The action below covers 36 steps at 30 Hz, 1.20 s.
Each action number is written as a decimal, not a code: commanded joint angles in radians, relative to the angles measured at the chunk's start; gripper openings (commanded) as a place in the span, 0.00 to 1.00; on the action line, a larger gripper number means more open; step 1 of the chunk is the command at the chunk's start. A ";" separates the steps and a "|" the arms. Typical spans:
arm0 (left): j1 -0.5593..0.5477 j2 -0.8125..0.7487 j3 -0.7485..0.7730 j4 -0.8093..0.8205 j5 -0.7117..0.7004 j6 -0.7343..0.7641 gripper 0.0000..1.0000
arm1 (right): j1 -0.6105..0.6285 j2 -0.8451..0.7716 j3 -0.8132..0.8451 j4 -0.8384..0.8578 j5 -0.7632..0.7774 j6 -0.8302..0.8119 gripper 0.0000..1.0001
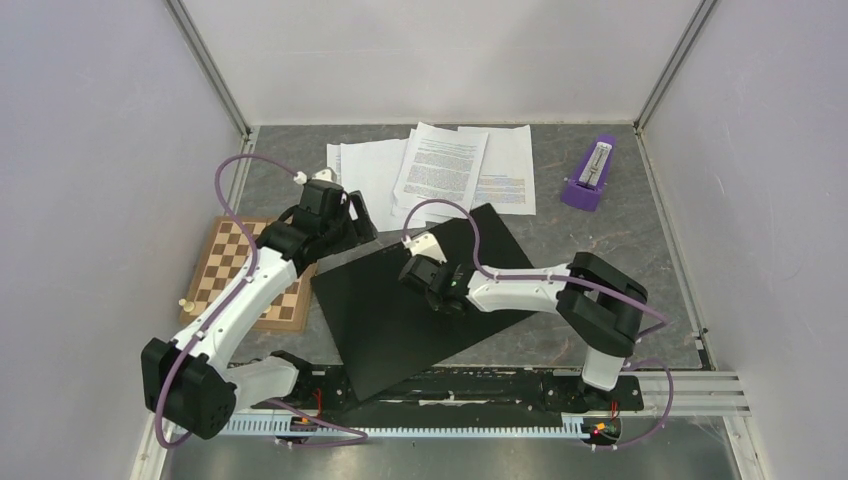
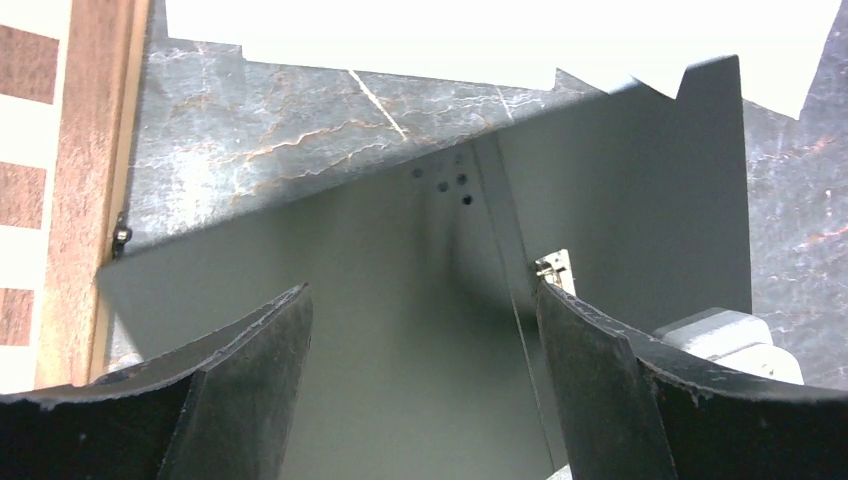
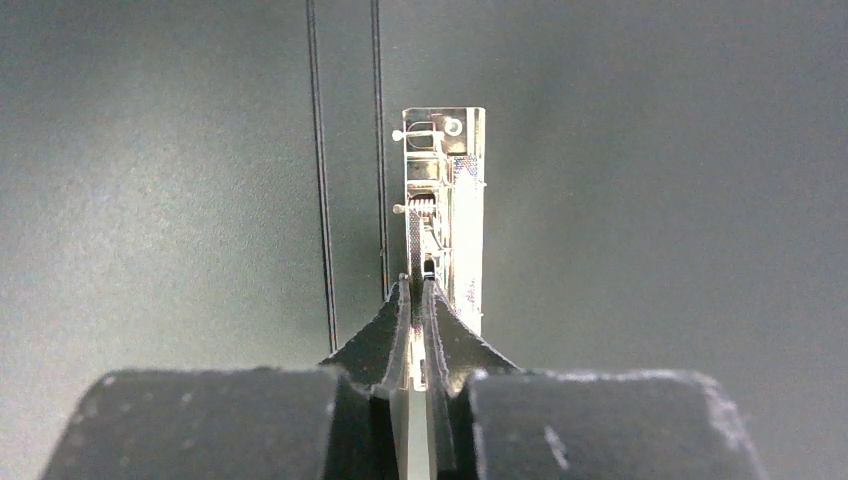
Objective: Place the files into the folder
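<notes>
The folder (image 1: 400,320) lies open in the middle of the table with its black inside up. It also shows in the left wrist view (image 2: 400,250) and the right wrist view (image 3: 650,200). The files (image 1: 440,170) lie fanned out behind it, white sheets with black text, and they show at the top of the left wrist view (image 2: 450,40). My left gripper (image 1: 345,225) is open and empty over the folder's far left corner (image 2: 420,300). My right gripper (image 1: 425,262) is shut on the metal spine clip (image 3: 455,200), its fingertips (image 3: 418,285) pinching the clip's lever.
A checkered wooden chessboard (image 1: 250,275) lies left of the folder, partly under my left arm, with a small pale piece (image 1: 184,303) by its left edge. A purple metronome (image 1: 590,175) stands at the back right. Grey walls enclose the table on three sides.
</notes>
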 commanded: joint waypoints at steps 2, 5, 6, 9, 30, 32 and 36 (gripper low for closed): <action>-0.010 0.021 0.063 0.050 0.070 0.024 0.88 | -0.016 -0.117 -0.047 -0.056 0.140 0.160 0.00; -0.017 0.036 0.062 0.061 0.083 0.022 0.88 | -0.019 -0.154 -0.083 -0.081 0.168 0.240 0.00; -0.021 0.044 0.062 0.065 0.086 0.021 0.88 | -0.020 -0.165 -0.094 -0.085 0.170 0.262 0.00; -0.035 0.069 0.062 0.077 0.092 0.018 0.88 | -0.023 -0.184 -0.122 -0.089 0.180 0.334 0.00; -0.085 0.113 -0.169 0.256 0.175 -0.153 0.89 | -0.079 -0.183 -0.116 -0.008 0.064 0.327 0.43; -0.104 0.116 -0.192 0.275 0.168 -0.177 0.89 | -0.079 -0.217 -0.124 0.000 0.054 0.304 0.51; -0.162 0.130 -0.235 0.309 0.142 -0.235 0.90 | -0.079 -0.294 -0.154 -0.003 0.034 0.266 0.40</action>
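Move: Pinched between the right hand's fingers already is the folder's metal clip, its middle about 2 cm ahead of the hand point and 2 cm below. The open folder's left cover is centred some 12 cm to the left and 5 cm back; the loose files lie roughly 32 cm straight ahead. From the raised left hand the clip is about 12 cm right, 6 cm back and 15 cm below, with the chessboard some 27 cm left and 4 cm back. Dragging the folder by its clip, the right hand goes about 6 cm right while turning some 20 degrees clockwise, then opens, lets go and eases slightly left and up. The empty, wide-open left hand first moves right over the left cover, then sinks about 8 cm and draws back, tipping down a little and nearing the clip. ##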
